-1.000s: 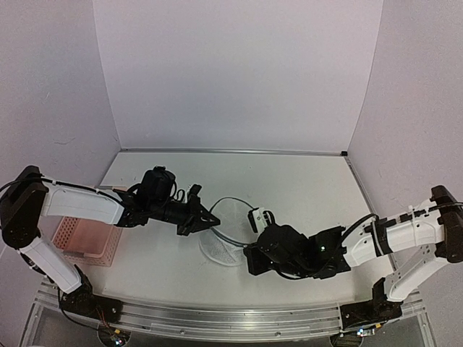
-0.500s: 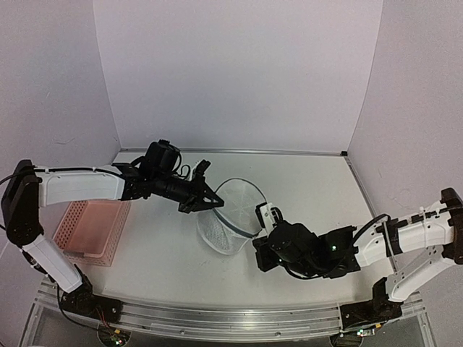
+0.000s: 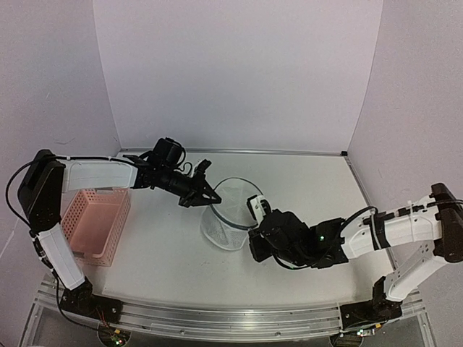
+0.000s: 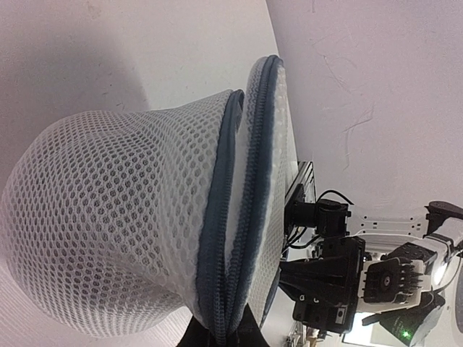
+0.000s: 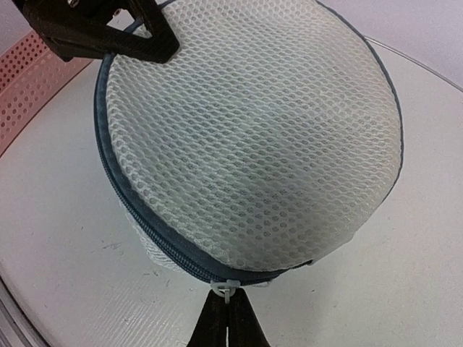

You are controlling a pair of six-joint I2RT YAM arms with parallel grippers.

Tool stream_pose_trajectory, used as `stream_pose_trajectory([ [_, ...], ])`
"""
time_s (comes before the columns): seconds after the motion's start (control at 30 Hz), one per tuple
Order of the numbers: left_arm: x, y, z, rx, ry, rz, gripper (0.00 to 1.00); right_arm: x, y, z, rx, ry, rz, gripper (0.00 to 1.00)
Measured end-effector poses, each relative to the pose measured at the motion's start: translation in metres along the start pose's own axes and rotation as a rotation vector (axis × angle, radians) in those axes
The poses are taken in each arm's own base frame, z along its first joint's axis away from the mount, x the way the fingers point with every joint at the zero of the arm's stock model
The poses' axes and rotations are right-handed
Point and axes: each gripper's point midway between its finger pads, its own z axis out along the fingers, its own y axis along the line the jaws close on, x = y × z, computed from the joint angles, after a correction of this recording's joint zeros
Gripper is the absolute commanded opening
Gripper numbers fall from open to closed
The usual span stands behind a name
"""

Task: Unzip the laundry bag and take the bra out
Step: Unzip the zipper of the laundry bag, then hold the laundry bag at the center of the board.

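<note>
The laundry bag [image 3: 230, 213] is a white mesh cylinder with a dark blue zip band, held between both arms at the table's middle. My left gripper [image 3: 208, 198] is shut on the zip band at the bag's far left rim; the left wrist view shows the band [image 4: 217, 238] pinched at my left gripper [image 4: 223, 337]. My right gripper [image 5: 228, 307] is shut on the small white zipper pull [image 5: 224, 288] at the near rim of the bag [image 5: 246, 130]. My right gripper [image 3: 255, 230] sits at the bag's right side. The bra is hidden.
A pink lattice basket [image 3: 94, 220] stands at the left, under the left arm, and its edge [image 5: 29, 79] shows in the right wrist view. The left fingers [image 5: 137, 40] appear there too. The right arm [image 4: 340, 282] lies to the right of the bag.
The left gripper has moved up and toward the back wall with the rim, drawing the flattened bag into a fuller cylinder. The right gripper has stayed on the near rim.
</note>
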Motion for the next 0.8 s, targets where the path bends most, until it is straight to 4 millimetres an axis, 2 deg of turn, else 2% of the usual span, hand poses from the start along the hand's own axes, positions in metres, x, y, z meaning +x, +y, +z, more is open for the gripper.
stream_pose_trajectory([
  [0.13,-0.001,0.018,0.005,-0.017,0.016,-0.017,0.17,0.017,0.009,0.015,-0.021,0.058,-0.020,0.00],
  [0.23,0.000,0.029,0.007,-0.032,0.020,-0.024,0.32,0.025,0.015,0.020,-0.044,0.080,-0.020,0.00],
  [0.33,0.000,0.036,0.004,-0.049,0.017,-0.023,0.47,0.028,0.021,0.024,-0.067,0.095,-0.016,0.00],
  [0.5,0.000,0.052,-0.007,-0.138,-0.012,-0.046,0.64,0.024,0.035,0.028,-0.104,0.099,-0.006,0.00],
  [0.6,0.004,0.050,-0.019,-0.165,-0.034,-0.047,0.72,0.019,0.043,0.030,-0.123,0.095,0.005,0.00],
  [0.7,0.012,0.038,-0.036,-0.168,-0.066,-0.032,0.78,0.009,0.053,0.034,-0.140,0.084,0.028,0.00],
  [0.8,0.019,0.025,-0.051,-0.152,-0.093,-0.020,0.80,0.002,0.063,0.041,-0.153,0.081,0.048,0.00],
])
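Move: The left hand pinches the laundry bag's rim between its fingertips, with the bag's middle about 5 cm back, 3 cm to its right and 7 cm below. The right fingers are already shut on the white zipper pull. From the left hand, that pull lies roughly 8 cm back, 10 cm to the right and 5 cm lower. From the right hand, the bag's middle is some 3 cm ahead, 7 cm to its left and slightly lower, about 2 cm. Sinking about 4 cm, the left hand spreads its fingers and lets go of the bag's rim, then draws back to its left by some 6 cm and rises to its starting height. The right hand keeps its pinch on the zipper pull, dipping at first and carrying it about 7 cm leftward across the near side of the bag, with a slight downward tip of the wrist. ##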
